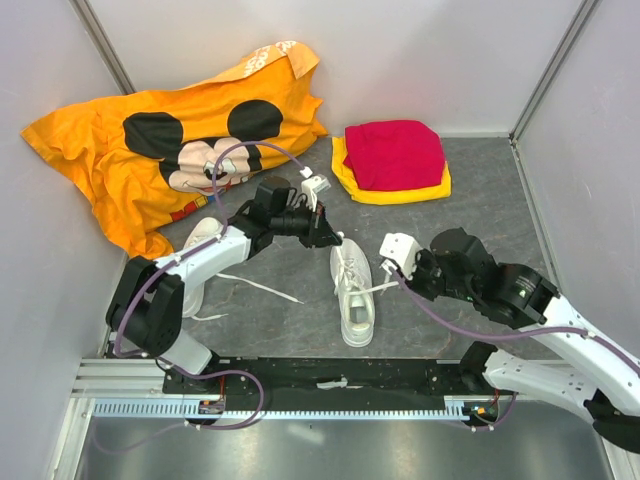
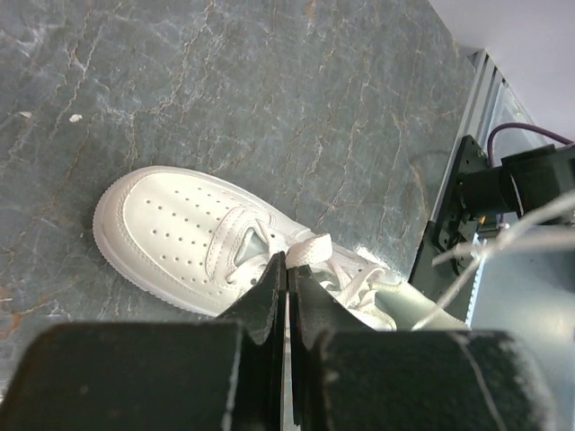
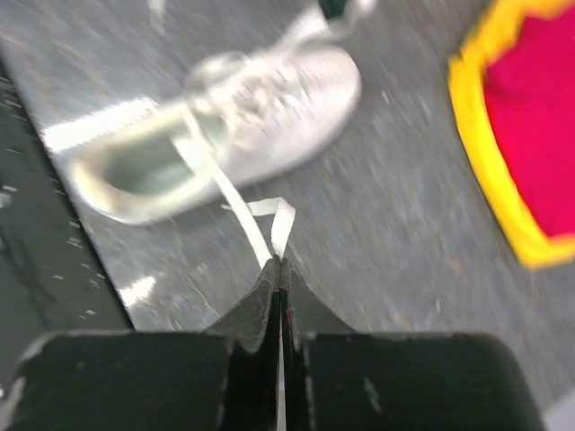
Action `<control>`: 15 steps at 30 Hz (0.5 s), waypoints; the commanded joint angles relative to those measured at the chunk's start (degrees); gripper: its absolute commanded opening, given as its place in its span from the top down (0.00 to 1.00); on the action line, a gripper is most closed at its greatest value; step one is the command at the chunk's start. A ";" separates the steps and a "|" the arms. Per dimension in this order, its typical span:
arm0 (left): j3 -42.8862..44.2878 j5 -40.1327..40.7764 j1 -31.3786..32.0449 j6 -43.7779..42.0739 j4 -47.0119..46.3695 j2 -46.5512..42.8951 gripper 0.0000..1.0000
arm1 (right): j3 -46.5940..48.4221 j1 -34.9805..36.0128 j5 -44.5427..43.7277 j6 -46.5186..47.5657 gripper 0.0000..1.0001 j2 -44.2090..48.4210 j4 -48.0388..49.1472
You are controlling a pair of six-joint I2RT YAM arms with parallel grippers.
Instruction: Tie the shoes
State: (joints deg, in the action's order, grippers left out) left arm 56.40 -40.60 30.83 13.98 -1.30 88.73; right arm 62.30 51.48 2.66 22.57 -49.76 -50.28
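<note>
One white shoe lies in the middle of the table, toe pointing away from the arms. The other shoe lies at the left, partly under my left arm. My left gripper hangs just over the middle shoe's far end. In the left wrist view that shoe lies below my left gripper, which is shut with a flat lace end pinched at its tips. My right gripper is to the right of the shoe. In the blurred right wrist view my right gripper is shut on a looped lace running from the shoe.
An orange cartoon-mouse shirt is heaped at the back left. A red cloth lies on a yellow cloth at the back right. Loose laces trail from the left shoe. A metal rail runs along the near edge; walls stand on three sides.
</note>
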 commanded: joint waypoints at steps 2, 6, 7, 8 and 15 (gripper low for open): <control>4.23 1.48 -0.07 -8.86 5.50 -3.21 0.98 | -5.61 -3.93 -13.72 -2.53 1.00 4.23 -1.31; 5.30 6.40 -0.07 -12.56 7.80 -4.35 0.99 | -7.90 -6.74 -20.57 -3.32 1.00 6.60 -1.22; 5.38 8.76 -0.07 -13.27 8.15 -4.61 0.99 | -8.42 -7.36 -21.46 -3.41 1.00 6.86 -1.92; 5.39 9.74 -0.15 -13.88 8.59 -5.05 0.98 | -8.86 -7.62 -24.16 -2.89 1.00 7.13 -2.36; 4.86 13.35 -0.24 -18.19 10.26 -6.72 0.98 | -13.78 -8.24 -29.90 2.22 1.00 12.66 -6.75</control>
State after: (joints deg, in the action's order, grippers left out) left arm 59.64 -30.44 30.83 1.37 7.84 84.95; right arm 50.06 43.48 -21.47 22.52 -40.03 -53.67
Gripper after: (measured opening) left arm 0.025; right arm 0.007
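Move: Both grippers already pinch a lace end. The shoe's lacing lies about 8 cm back of the left gripper, 3 cm to its right and 8 cm lower; the shoe's middle is about 13 cm back, 4 cm right. The red cloth is some 17 cm ahead, 14 cm right; the loose lace about 12 cm back, 18 cm left. From the right gripper the lacing is about 10 cm left, 3 cm ahead and 17 cm lower. Draw the right gripper quickly right, away from the shoe, about 12 cm, sinking nearly 5 cm as it turns some 30 degrees, mainly clockwise, with its lace still pinched. Meanwhile ease the left gripper up a little, then left and forward off the toe about 3 cm, fingers shut on the other end and tilting some 15 degrees, so the laces are pulled apart. ##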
